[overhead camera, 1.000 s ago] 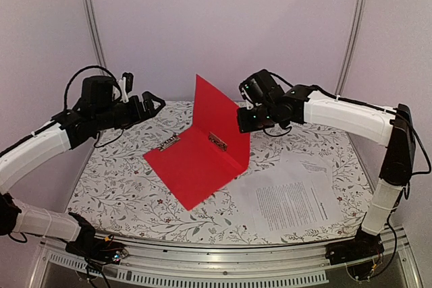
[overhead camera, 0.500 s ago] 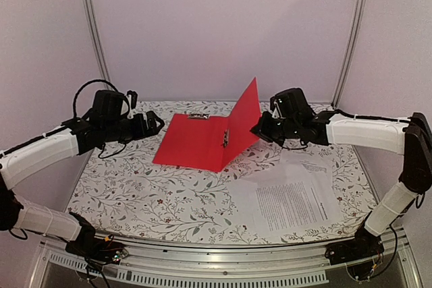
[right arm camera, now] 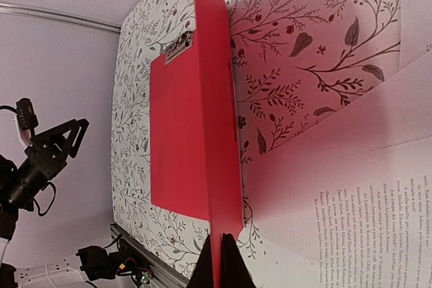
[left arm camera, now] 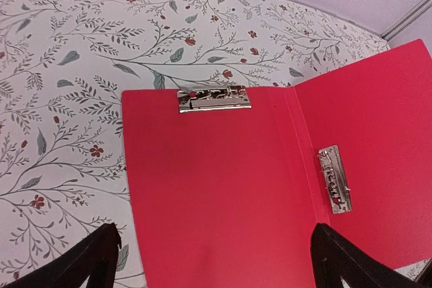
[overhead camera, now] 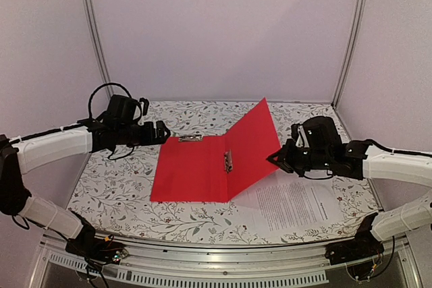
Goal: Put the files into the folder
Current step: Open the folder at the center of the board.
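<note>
The red folder lies open on the table, its left half flat. Its right cover is raised at a slant. My right gripper is shut on that cover's outer edge, and in the right wrist view the fingers pinch the red sheet. The files, white printed sheets, lie flat at the front right, partly under the raised cover. My left gripper hovers open over the folder's far left edge. Its fingertips straddle the flat red half. Two metal clips show inside.
A floral cloth covers the table. A metal rail runs along the near edge. Upright frame posts stand at the back corners, with plain walls behind. The printed sheets fill the right of the right wrist view.
My right gripper has swung the cover to the right and down, opening the folder wider. The folder has turned and slid forward. My left arm has moved in towards the folder's left edge.
</note>
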{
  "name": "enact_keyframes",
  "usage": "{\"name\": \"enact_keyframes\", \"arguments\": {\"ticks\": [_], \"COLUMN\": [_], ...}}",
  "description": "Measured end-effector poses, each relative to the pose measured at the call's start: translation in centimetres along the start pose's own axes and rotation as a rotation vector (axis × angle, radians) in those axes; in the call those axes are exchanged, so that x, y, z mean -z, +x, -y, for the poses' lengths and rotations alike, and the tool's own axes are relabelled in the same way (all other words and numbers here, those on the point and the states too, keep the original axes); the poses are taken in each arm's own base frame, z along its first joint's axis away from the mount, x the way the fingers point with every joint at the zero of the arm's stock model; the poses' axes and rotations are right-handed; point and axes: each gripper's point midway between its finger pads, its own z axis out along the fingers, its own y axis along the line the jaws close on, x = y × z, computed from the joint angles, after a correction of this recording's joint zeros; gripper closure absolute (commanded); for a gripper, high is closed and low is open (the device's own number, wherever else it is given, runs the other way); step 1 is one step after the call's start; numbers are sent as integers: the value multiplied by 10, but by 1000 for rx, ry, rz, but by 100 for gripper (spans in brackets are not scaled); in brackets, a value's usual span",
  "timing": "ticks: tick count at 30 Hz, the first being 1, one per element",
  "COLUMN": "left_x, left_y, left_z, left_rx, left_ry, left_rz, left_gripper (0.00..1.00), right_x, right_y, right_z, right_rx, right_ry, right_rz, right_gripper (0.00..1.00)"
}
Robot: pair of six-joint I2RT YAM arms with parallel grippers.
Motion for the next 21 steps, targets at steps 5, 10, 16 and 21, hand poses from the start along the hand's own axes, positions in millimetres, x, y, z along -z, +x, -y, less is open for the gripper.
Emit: {"name": "enact_keyframes", "arguments": {"ticks": [5,10,16,21], "left_x": [-18,-35,-53,-55], "left_y": [11,22,26,23], "left_z": [-3,3,15,22], "left_rx": [-30,-58,-95,-109], "left_ry": [-20,-19,-10,1], "left_rz": [-35,-77,-107,-105], "left_gripper": [1,1,1,1], "right_x": [36,64,83,92], "right_y": [5,10,13,7], "right_z": [25,56,91,119], "right_rx": [-12,-23,7,62], "right_ry": [54,138,293,466], "right_rz": [39,81,95,85], "right_gripper": [100,100,57,16]}}
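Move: My right hand, shut on the outer edge of the folder's raised right cover near its near corner, has the printed sheet about 6 cm to its right, 4 cm back and some 16 cm below. The folder's spine lies roughly 12 cm to the hand's left and 9 cm ahead, equally low. From my left hand the flat left cover's middle is about 6 cm right, level fore and aft, some 16 cm below; the top clip is 14 cm ahead and 6 cm right. With the cover's edge pinched in my right hand, I draw it about 13 cm to the right and some 5 cm back over the printed sheet, sinking late while the wrist rolls roughly 25 degrees, right side rising; then I spread those fingers and let go of the edge. My left hand, open and empty, sinks and eases right, about 4 cm each, above the folder. ##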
